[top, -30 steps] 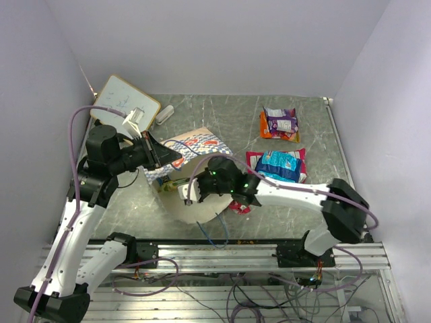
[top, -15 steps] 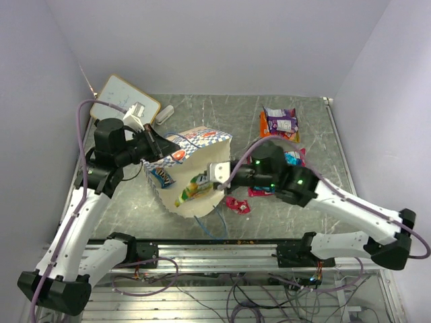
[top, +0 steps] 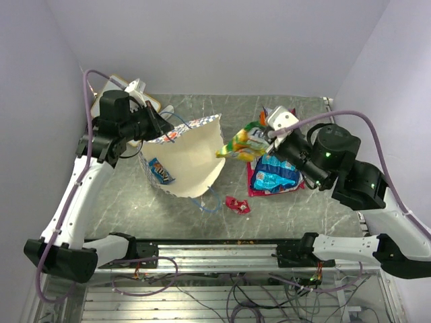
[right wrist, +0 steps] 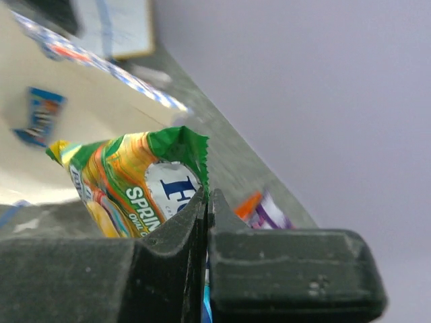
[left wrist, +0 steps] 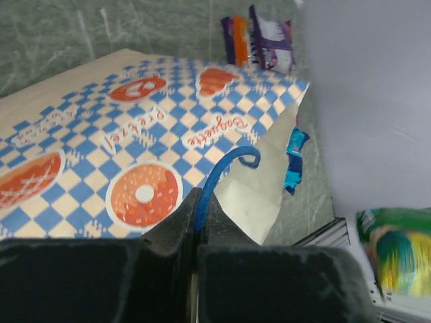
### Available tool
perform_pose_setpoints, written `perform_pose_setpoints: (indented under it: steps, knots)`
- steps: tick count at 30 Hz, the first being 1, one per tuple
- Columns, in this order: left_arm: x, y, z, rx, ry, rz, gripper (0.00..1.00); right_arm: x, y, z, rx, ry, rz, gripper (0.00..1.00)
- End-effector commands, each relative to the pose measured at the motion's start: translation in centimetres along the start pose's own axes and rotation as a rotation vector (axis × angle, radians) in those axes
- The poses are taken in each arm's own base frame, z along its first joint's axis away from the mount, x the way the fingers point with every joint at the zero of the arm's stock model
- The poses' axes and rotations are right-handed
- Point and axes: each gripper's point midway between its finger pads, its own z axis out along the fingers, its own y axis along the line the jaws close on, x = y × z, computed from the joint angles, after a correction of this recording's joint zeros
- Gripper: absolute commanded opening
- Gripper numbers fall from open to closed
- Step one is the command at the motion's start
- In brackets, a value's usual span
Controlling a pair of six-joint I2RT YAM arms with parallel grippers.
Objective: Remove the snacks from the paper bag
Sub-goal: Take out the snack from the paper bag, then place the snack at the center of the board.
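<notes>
The paper bag [top: 192,158] hangs tilted with its mouth open toward the top camera. My left gripper [top: 161,128] is shut on the bag's blue cord handle [left wrist: 222,168], above the checkered side [left wrist: 135,134]. A small blue snack packet [top: 160,171] lies inside the bag. My right gripper [top: 271,138] is shut on the edge of a green snack packet [top: 242,142], which it holds in the air to the right of the bag mouth. In the right wrist view the green packet [right wrist: 128,188] hangs from the fingertips. A blue packet [top: 276,171] rests on a red-pink one [top: 256,188].
A small red packet [top: 237,204] lies on the table in front of the bag. Purple and orange packets [left wrist: 269,44] sit at the back right, partly behind my right gripper. The whiteboard [right wrist: 114,27] stands at the back left, behind the left arm.
My right gripper drew the green packet out of the bag and carried it up and to the right. My left gripper moved the bag farther back by its handle.
</notes>
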Motion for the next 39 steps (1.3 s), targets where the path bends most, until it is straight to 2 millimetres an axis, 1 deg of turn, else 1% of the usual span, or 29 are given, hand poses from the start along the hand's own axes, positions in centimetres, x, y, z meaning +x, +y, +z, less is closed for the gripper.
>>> perform_pose_setpoints:
  steps: [1,3,5,6,8,9,11,16,17,19,21,24,26,28,30,32,35,39]
  knots:
    - [0.4,2.5,0.6,-0.133,0.048,0.031,0.07,5.9,-5.4,-2.0,0.410,0.285,0.048,0.00]
    - [0.2,3.0,0.7,-0.160,0.044,0.039,0.07,7.3,-6.2,-2.6,0.497,0.335,0.055,0.00]
    - [0.1,3.3,0.7,-0.173,0.047,0.050,0.07,8.6,-6.6,-2.6,0.543,0.364,0.076,0.00]
    - [0.0,3.3,0.7,-0.175,0.049,0.056,0.07,9.8,-7.2,-2.7,0.576,0.402,0.081,0.00]
    - [0.1,3.3,0.9,-0.168,0.056,0.071,0.07,12.8,-8.1,-2.7,0.612,0.484,0.076,0.00]
    - [0.0,3.3,1.0,-0.164,0.056,0.077,0.07,14.4,-8.3,-2.5,0.604,0.522,0.080,0.00]
    - [0.0,3.3,1.2,-0.155,0.056,0.086,0.07,17.7,-9.3,-2.6,0.614,0.608,0.091,0.00]
    - [-0.2,2.9,1.6,-0.128,0.057,0.090,0.07,24.8,-10.6,-3.8,0.620,0.840,0.042,0.00]
    - [-0.2,2.7,1.7,-0.123,0.060,0.089,0.07,25.7,-11.0,-4.3,0.627,0.882,0.036,0.00]
    - [-0.3,2.3,1.7,-0.105,0.069,0.087,0.07,26.6,-11.5,-4.8,0.630,0.925,0.022,0.00]
    - [-0.2,1.9,1.7,-0.086,0.080,0.084,0.07,27.0,-11.4,-4.2,0.592,0.936,0.004,0.00]
    - [-0.1,1.5,1.6,-0.066,0.088,0.079,0.07,28.4,-9.7,-1.9,0.518,0.939,0.084,0.00]
    - [0.0,1.4,1.6,-0.061,0.086,0.073,0.07,30.3,-7.4,-0.3,0.443,0.985,0.154,0.00]
    - [0.1,1.4,1.7,-0.059,0.089,0.070,0.07,32.7,-5.2,0.6,0.389,1.066,0.207,0.00]
    - [0.2,1.5,1.6,-0.061,0.095,0.072,0.07,33.9,-3.1,1.5,0.348,1.116,0.252,0.00]
    - [0.2,1.6,1.5,-0.067,0.097,0.078,0.07,34.4,-1.6,2.3,0.309,1.120,0.272,0.00]
    - [0.2,1.6,1.5,-0.070,0.100,0.079,0.07,34.5,0.9,3.8,0.243,1.106,0.274,0.00]
    - [-0.1,1.5,1.6,-0.065,0.091,0.074,0.07,35.5,3.7,4.5,0.203,1.148,0.370,0.00]
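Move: The snack pile, a blue pouch on a red bag, lies some 42 cm below the right hand, about 13 cm ahead and 11 cm to its right. The orange and purple snacks lie about 36 cm ahead and 13 cm right; the small red snack about 2 cm ahead and 5 cm left, 44 cm down; the paper bag some 15 cm ahead, 23 cm left. From the left hand, the pile is roughly 35 cm right, 4 cm ahead and 30 cm down. Lower the right gripper about 30 cm onto the snack pile, keeping the green snack pinched: swing it forward and right away from the paper bag while sinking, then down and back left some 10 cm, turning clockwise and tipping the fingers from near level to steeply down. Ease the left gripper down about 3 cm, rolling slightly, still shut on the bag's blue handle. ##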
